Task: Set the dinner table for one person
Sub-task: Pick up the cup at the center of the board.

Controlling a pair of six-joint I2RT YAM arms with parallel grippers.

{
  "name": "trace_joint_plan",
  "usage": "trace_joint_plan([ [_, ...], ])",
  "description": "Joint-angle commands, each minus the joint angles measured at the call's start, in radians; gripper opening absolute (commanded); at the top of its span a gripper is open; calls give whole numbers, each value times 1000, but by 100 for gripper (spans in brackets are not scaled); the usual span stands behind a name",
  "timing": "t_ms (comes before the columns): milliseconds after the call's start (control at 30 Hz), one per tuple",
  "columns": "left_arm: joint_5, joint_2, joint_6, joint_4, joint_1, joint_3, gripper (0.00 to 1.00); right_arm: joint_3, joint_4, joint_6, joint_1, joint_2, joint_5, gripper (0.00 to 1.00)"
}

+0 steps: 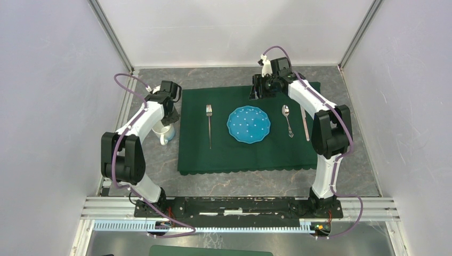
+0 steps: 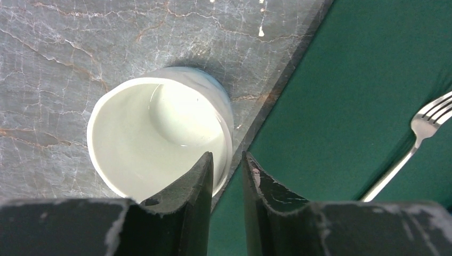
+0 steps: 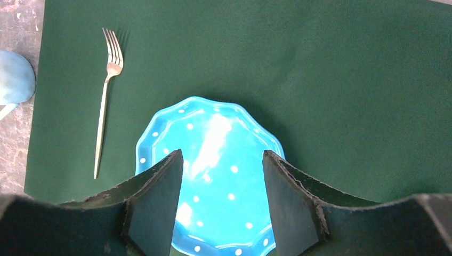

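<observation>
The dinner table [image 1: 213,78] is dark-grey stone-look, with a dark green cloth [image 1: 240,156] spread on it. On the cloth lie a fork [image 1: 209,126], a blue dotted plate [image 1: 248,124], a spoon [image 1: 287,120] and a knife [image 1: 305,124]. A pale blue mug [image 1: 164,134] with a white inside [image 2: 160,133] stands just left of the cloth. My left gripper [image 2: 226,156] is over the mug's rim, one finger over the inside and one outside. Its jaws are narrow but open, with a gap showing beside the rim. My right gripper [image 3: 221,154] hovers open over the plate [image 3: 213,133], holding nothing.
White walls and metal posts close in the table on three sides. The arm bases and a rail run along the near edge [image 1: 240,207]. The cloth's left edge [image 2: 277,101] passes close beside the mug. The fork [image 3: 106,96] lies left of the plate.
</observation>
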Motion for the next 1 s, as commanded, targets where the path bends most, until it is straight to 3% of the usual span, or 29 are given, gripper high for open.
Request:
trace_joint_plan([
  [0,-8,-33,1,37,12,-23,32,-12,1,-2,-4,-61,9,62],
  [300,1,-51,0,54,23,-44,22,-16,-2,-2,-4,-63,10,63],
  [533,5,-46,6,65,27,-45,3,-19,-5,-1,-4,-65,15,63],
  [967,12,-27,52,63,39,30,2,-20,-3,0,-4,-63,21,62],
])
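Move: The left hand is over the cup's right-hand rim, one finger inside and one outside; the cup's middle lies about 4 cm to its left, 1 cm back and 5 cm below. Some 14 cm to the hand's right and 2 cm ahead is the fork, with the plate about 31 cm right and 3 cm ahead, both roughly 9 cm below. From the right hand the cup is some 37 cm left, 11 cm back and 8 cm lower. Left hand eases about 1 cm left, dipping slightly early, while its fingers close and pinch the cup's right rim. ##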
